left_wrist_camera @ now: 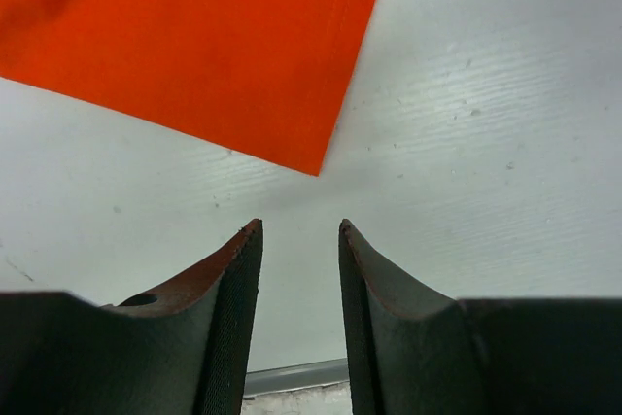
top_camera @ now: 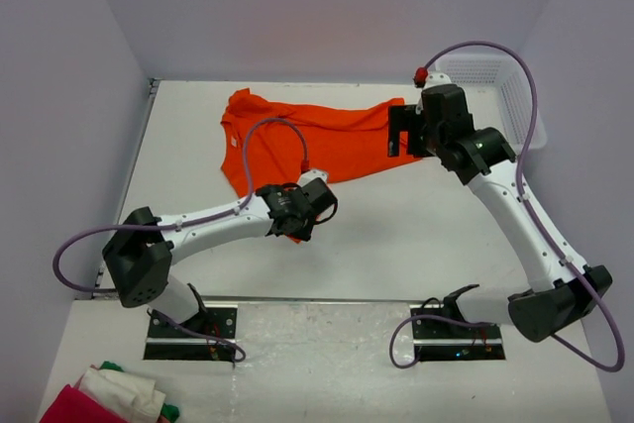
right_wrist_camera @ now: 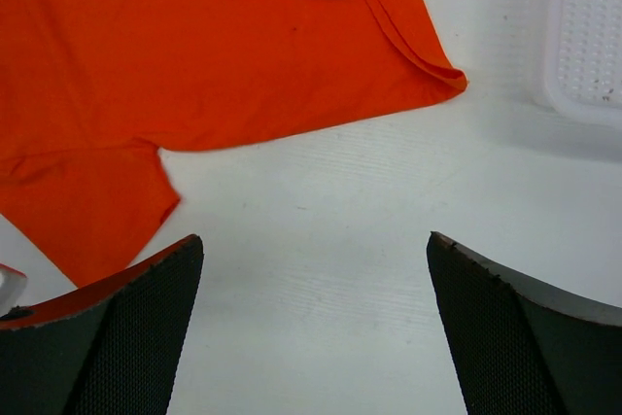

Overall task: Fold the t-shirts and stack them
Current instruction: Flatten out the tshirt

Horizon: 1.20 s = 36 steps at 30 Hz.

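One bright orange t-shirt (top_camera: pixel 307 141) lies spread and a little rumpled on the white table, at the back middle. My left gripper (top_camera: pixel 295 225) hangs low over its near hem corner. In the left wrist view that corner of the t-shirt (left_wrist_camera: pixel 194 46) lies just ahead of the left gripper (left_wrist_camera: pixel 299 230), whose jaws stand narrowly apart with only bare table between them. My right gripper (top_camera: pixel 400 132) hovers at the shirt's right end. In the right wrist view the right gripper (right_wrist_camera: pixel 316 245) is wide open over bare table, with the t-shirt (right_wrist_camera: pixel 214 55) and its sleeve just beyond.
A white plastic basket (top_camera: pixel 495 81) stands at the back right corner, its rim close to the right gripper, and shows as the basket (right_wrist_camera: pixel 583 36) in the right wrist view. A red, white and green cloth pile (top_camera: pixel 109 398) lies at the near left, off the table top.
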Each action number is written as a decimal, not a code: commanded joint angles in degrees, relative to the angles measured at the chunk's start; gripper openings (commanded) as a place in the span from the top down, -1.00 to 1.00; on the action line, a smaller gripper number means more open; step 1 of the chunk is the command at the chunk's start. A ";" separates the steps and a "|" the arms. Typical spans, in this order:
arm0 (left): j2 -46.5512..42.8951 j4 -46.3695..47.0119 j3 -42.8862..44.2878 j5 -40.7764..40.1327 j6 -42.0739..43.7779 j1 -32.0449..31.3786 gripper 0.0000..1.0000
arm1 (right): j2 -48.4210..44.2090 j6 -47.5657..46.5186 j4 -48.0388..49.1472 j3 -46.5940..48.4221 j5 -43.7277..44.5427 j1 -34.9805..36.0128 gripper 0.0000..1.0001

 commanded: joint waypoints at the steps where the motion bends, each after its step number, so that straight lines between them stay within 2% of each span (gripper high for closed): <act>1: 2.05 2.34 -1.82 0.51 -4.77 -1.86 0.22 | -1.72 -0.29 3.67 -2.48 -2.12 -0.26 -0.93; 8: 3.99 3.58 -3.32 -1.07 -5.13 -2.57 0.14 | -3.74 -0.55 4.81 -5.39 -2.12 -0.34 -0.93; 18: 9.53 7.88 -2.62 -0.29 -2.67 -2.30 0.14 | -5.15 -0.73 5.08 -7.23 -1.94 -0.43 -0.93; 29: 11.81 11.22 -2.62 2.53 1.99 3.05 0.17 | -6.38 -0.99 5.43 -7.85 -2.12 -1.05 -0.93; 36: 12.87 12.45 -3.06 6.83 2.87 3.67 0.21 | -7.17 -0.73 5.34 -6.71 -1.59 -1.13 -0.95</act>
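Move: The t-shirt's near corner lies almost straight below the left hand, about 8 cm down and perhaps 1 cm to its right. The right-hand corner of the same flap is some 10 cm ahead and 8 cm to the right; the main spread of the shirt is centred about 22 cm ahead and 3 cm right. The table's front edge runs roughly 12 cm behind. From the right hand, the near corner is about 12 cm back, 24 cm left and 28 cm below. The left fingertips come down onto the cloth just inside the t-shirt's near corner, ending astride it with the gap still part-open. The hand sinks about 7 cm, easing back 2 cm as it starts, then slides some 3 cm forward low over the flap, the fingers tipping slightly steeper. ##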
